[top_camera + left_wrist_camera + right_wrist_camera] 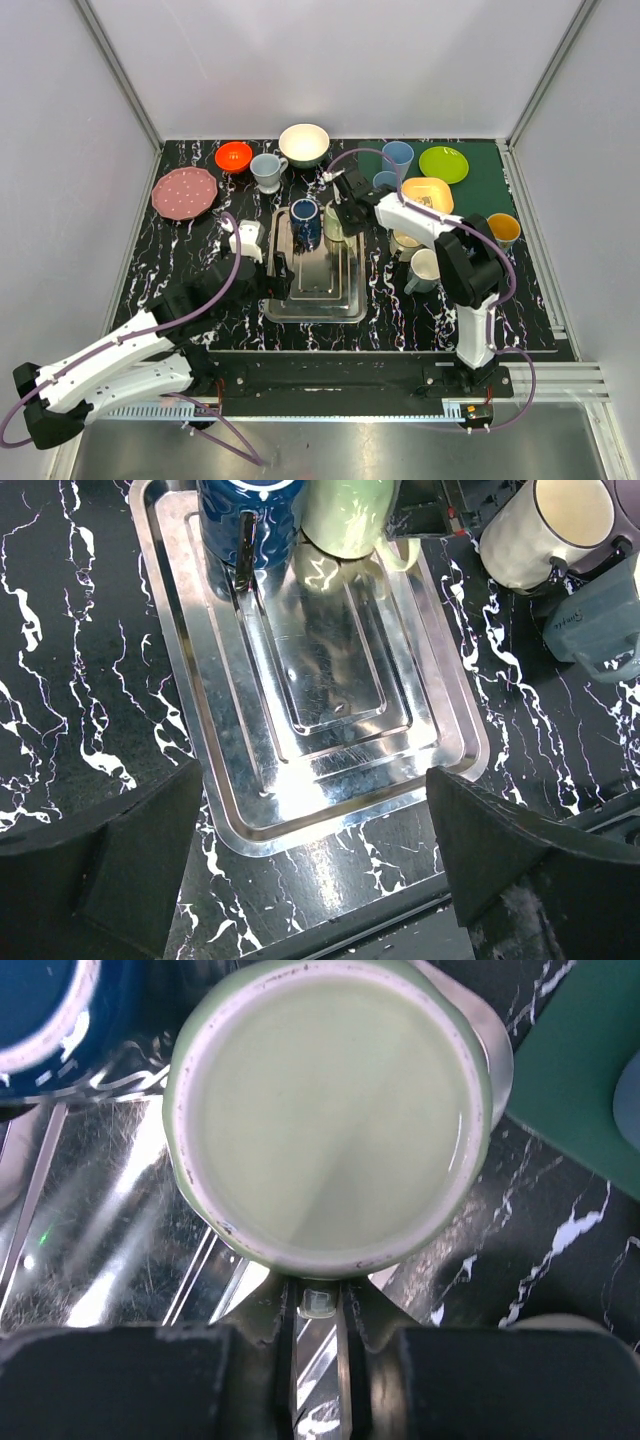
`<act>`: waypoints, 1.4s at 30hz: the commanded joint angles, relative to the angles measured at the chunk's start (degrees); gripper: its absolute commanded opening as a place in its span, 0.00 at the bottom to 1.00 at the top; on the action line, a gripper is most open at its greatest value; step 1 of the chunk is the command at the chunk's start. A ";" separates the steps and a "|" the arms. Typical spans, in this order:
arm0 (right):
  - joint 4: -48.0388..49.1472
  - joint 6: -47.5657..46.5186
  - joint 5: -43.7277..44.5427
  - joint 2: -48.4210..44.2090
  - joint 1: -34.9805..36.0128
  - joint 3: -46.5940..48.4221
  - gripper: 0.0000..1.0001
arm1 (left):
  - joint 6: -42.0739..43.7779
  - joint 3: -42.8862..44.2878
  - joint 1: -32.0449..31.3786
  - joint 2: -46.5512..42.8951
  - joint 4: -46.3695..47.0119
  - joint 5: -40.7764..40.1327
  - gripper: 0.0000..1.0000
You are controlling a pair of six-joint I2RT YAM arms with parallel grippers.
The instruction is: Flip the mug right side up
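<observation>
A pale green mug (333, 226) stands upside down at the far end of the steel tray (315, 300), its flat base (325, 1110) facing the right wrist camera. My right gripper (318, 1298) is shut, with a small green piece of the mug, seemingly its handle, pinched between its fingers; from above the gripper (347, 214) sits at the mug's right side. The mug (348, 515) and its handle (402, 552) show at the top of the left wrist view. My left gripper (312, 795) hangs wide open over the tray's left rim, holding nothing.
A dark blue mug (305, 221) stands on the tray just left of the green one. A cream mug (425, 268) and a grey mug (590, 620) sit right of the tray. Bowls, cups and plates line the back, with a green mat (490, 185) at the back right.
</observation>
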 commanded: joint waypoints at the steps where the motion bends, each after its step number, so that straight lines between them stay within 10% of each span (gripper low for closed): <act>1: 1.70 5.06 0.49 -10.42 0.22 -2.42 0.00 | -0.55 0.07 0.34 -1.19 2.43 -0.91 0.94; 9: 9.94 17.10 -15.21 -30.62 0.75 -12.52 0.00 | -4.24 -2.30 0.34 -7.50 7.32 -3.56 0.96; 24: 68.81 60.33 -43.27 -39.97 0.75 -31.07 0.00 | -16.10 -16.27 1.30 -12.80 49.58 17.01 0.99; 42: 68.15 60.71 -46.18 -45.15 1.19 -35.39 0.00 | -22.70 -16.46 9.56 -2.95 70.89 26.06 0.67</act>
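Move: The right fingers already pinch the handle of the upside-down green mug in the tray; its middle lies some 4 cm ahead and 3 cm left of them, about level. The open left gripper, where it is headed, is roughly 20 cm back, 14 cm left and 14 cm higher. The blue mug stands about 10 cm left and 4 cm ahead, the cream mug 12 cm right and 2 cm back. From the left hand the green mug is about 24 cm ahead, 12 cm right, 14 cm below. Up and back, with a lesser drift left, the right hand carries the green mug out of the tray by its handle, rising nearly 30 cm and rolling some 80 degrees until its fingers point left, grip kept. The left hand rises about 12 cm and shifts right to meet the mug, rolling its fingers level towards the handle and starting to close around it; contact can't be seen. ##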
